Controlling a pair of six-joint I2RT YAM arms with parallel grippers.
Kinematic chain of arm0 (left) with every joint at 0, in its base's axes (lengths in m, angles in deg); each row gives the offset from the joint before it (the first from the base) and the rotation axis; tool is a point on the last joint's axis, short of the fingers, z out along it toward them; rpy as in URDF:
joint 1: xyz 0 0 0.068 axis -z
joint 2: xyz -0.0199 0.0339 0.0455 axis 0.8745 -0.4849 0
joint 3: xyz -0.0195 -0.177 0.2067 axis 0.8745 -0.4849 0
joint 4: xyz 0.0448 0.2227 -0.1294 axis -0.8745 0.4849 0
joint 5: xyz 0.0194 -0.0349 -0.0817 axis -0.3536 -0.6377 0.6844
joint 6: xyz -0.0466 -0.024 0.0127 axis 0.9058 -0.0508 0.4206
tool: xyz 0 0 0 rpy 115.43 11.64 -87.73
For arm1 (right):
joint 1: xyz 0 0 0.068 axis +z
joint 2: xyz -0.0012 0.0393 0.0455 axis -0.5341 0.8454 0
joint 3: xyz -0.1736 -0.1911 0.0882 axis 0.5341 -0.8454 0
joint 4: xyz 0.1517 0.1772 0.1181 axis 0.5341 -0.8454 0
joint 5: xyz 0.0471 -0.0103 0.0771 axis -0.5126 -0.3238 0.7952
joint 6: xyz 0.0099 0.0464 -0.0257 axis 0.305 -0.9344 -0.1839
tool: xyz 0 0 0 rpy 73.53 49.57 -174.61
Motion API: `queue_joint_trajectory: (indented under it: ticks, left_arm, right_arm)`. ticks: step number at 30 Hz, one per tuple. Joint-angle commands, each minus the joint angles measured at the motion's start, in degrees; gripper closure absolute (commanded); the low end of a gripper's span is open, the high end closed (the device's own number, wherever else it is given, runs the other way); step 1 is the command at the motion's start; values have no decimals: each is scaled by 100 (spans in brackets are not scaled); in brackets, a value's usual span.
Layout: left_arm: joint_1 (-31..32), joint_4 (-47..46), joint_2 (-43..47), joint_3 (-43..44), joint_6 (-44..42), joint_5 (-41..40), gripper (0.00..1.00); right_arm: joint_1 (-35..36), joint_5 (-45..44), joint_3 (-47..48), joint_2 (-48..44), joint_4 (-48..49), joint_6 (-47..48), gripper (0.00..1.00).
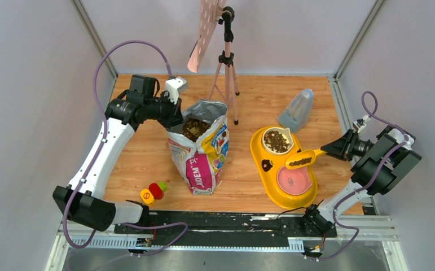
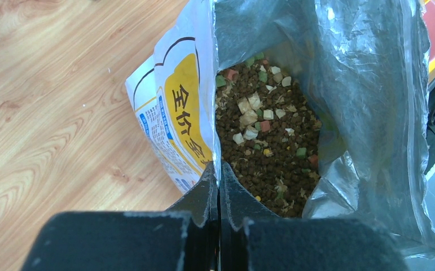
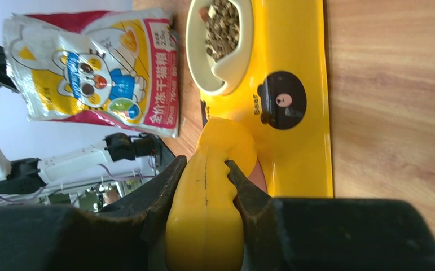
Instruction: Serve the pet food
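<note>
The pet food point(image 1: 194, 129) fills the open printed bag point(image 1: 201, 161) standing mid-table. In the left wrist view it is a heap of brown pellets point(image 2: 268, 164) with pale and coloured bits. My left gripper point(image 1: 172, 117) is shut on the bag's rim point(image 2: 217, 135), one finger inside and one outside. My right gripper point(image 1: 332, 149) is shut on the handle of a yellow scoop point(image 1: 301, 161) point(image 3: 206, 192). The scoop's head carries kibble above the yellow feeder point(image 1: 260, 148), between its white bowl point(image 1: 276, 141) of kibble and its pink bowl point(image 1: 294, 180). The white bowl point(image 3: 218, 34) also appears in the right wrist view.
A tripod point(image 1: 227, 62) holding a pink perforated board stands behind the bag. A clear bottle point(image 1: 297, 110) lies beyond the feeder. Small red, yellow and green pieces point(image 1: 153, 192) sit near the front left. Grey walls close in the wooden table on three sides.
</note>
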Motion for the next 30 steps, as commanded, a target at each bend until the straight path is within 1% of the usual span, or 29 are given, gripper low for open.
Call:
queue_joint_trajectory:
  ticks: [1,9,19,23,26,30]
  left_arm:
    - [3,-352,245,67,115,511,100]
    - [3,-410,212,35,148,540,100]
    - [-1,-477,218,-63,174,565,100]
    - [-5,-488,238,-84,169,564,100]
    - [-5,-518,236,-105,181,574,100]
    - [-5,-584,240,-140,225,615,100]
  right_arm:
    - [-24,-438,-97,-258,-56,529,100]
    - [124,-1041,-94,-597,-58,837,100]
    - [279,-1326,-192,-994,-60,967,100]
    - [380,-1505,-157,-1310,-61,1006,100]
    - [605,-1710,-73,-1658,-52,1002,100]
    - [1127,-2019,3,-2277,118,761,100]
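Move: The pink bowl lies about 8 cm to the left of the right hand and some 3 cm back from it, 12 cm below. On the same yellow tray, the cream bowl, already holding kibble, stands around 12 cm ahead of that hand and 14 cm to its left, at the same height. From the left hand the pink bowl lies about 42 cm to the right, 6 cm back and 25 cm lower. Keep the right gripper's hold on the yellow scoop's handle and draw it back about 5 cm, easing some 3 cm left, to bring the loaded scoop from the tray's middle over the pink bowl. Turn the wrist nearly 30 degrees on the way, swinging the fingers counter-clockwise and dipping them more steeply. Let the left gripper keep pinching the food bag's rim. ##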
